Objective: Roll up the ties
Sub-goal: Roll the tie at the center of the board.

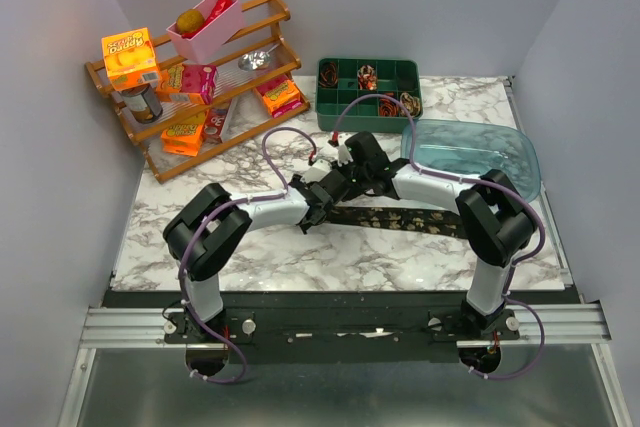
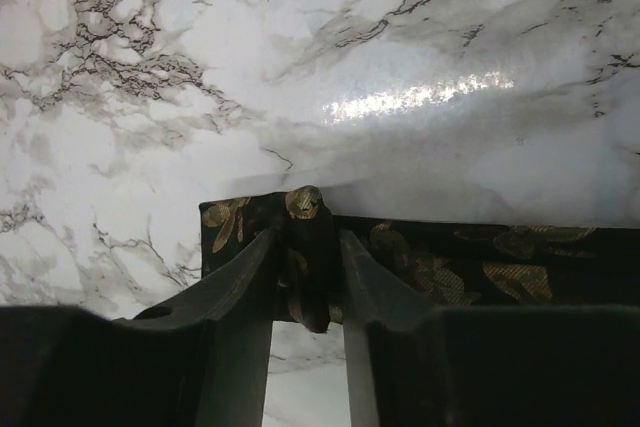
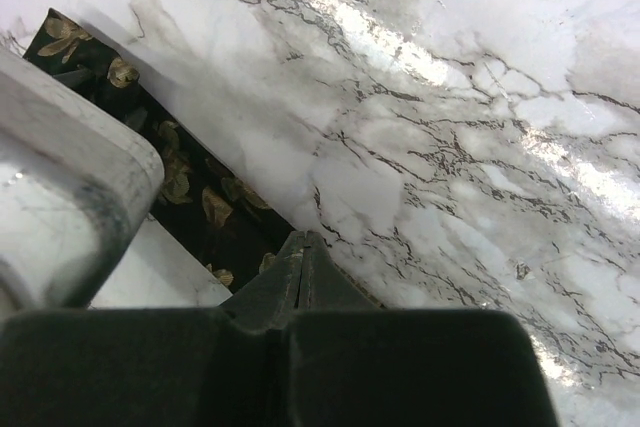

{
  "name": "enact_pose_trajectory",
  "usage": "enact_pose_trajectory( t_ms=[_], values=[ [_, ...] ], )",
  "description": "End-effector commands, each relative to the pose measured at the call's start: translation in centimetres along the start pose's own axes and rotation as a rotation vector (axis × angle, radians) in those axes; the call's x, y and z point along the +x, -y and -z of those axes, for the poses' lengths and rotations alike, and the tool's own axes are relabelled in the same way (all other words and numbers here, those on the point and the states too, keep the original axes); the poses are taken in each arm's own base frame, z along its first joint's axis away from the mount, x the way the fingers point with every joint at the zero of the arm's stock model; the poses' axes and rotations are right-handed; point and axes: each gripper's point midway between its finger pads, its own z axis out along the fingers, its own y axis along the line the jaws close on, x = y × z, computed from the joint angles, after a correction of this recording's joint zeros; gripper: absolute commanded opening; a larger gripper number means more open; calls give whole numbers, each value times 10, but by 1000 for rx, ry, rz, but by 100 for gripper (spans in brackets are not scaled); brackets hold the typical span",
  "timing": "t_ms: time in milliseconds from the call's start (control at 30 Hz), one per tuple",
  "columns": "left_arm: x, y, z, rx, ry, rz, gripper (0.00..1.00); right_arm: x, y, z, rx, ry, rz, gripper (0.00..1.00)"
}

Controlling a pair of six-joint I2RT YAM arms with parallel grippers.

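A dark tie [image 1: 410, 220] with a gold leaf pattern lies flat across the marble table [image 1: 250, 257], running left to right. Its left end [image 2: 306, 247] is folded up and stands between the fingers [image 2: 250, 277] of my left gripper [image 2: 308, 237], filling the narrow gap between them. In the top view my left gripper [image 1: 318, 209] sits at that end. My right gripper [image 3: 305, 239] is shut with nothing between its fingers, its tips resting at the far edge of the tie [image 3: 190, 187], close beside the left one [image 1: 345, 192]. Small coiled ties [image 1: 367, 75] sit in the green tray.
A green compartment tray [image 1: 340, 117] stands at the back centre. A clear blue-green bin [image 1: 475, 152] is at the right, just behind the right arm. At the back left a wooden rack [image 1: 270, 47] holds food boxes, a can and a pink box [image 1: 205, 27].
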Motion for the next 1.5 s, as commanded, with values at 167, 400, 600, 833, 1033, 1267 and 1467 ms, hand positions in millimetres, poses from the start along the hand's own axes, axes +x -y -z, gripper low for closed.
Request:
enact_pose_trajectory(
  t_ms=[167, 400, 600, 833, 1033, 1267, 1467],
  values=[
    [-10, 20, 13, 134, 49, 116, 63, 8, 0, -4, -4, -27, 2, 1],
    [-3, 27, 13, 177, 57, 177, 58, 4, -2, -4, -8, -21, 6, 1],
    [4, 32, 14, 222, 64, 237, 57, -1, -3, -2, -11, -14, 12, 1],
    [-7, 16, 23, 213, 115, 296, 58, -8, -10, 1, -42, -1, 23, 1],
    [-25, 6, 44, 293, 180, 376, 62, -29, -27, 17, -102, 59, 42, 1],
    [-25, -2, 52, 368, 201, 461, 61, -44, -58, 25, -213, 107, 56, 1],
    [-24, -32, 50, 458, 179, 628, 63, -48, -87, 13, -283, 94, 82, 1]
  ],
)
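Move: The tie's small rolled fold stands right between the left hand's half-parted fingers, its middle about 1 cm below them; the rest of the tie runs off to the right, its middle some 23 cm away. From the right hand that fold lies about 12 cm to the left, 2 cm back and 3 cm down, with the tie strip's middle 10 cm right and 2 cm back. The green organizer stands roughly 27 cm ahead of the right hand and 6 cm right. The rolled fold is let go as the left fingers spread wider; staying low around it, that hand eases about 2 cm back and right, then lifts some 5 cm, all while rolling about 35 degrees, left side down. The shut right fingers stay put at the tie's far edge, then rise nearly 5 cm and swing 4 cm left towards the fold. ##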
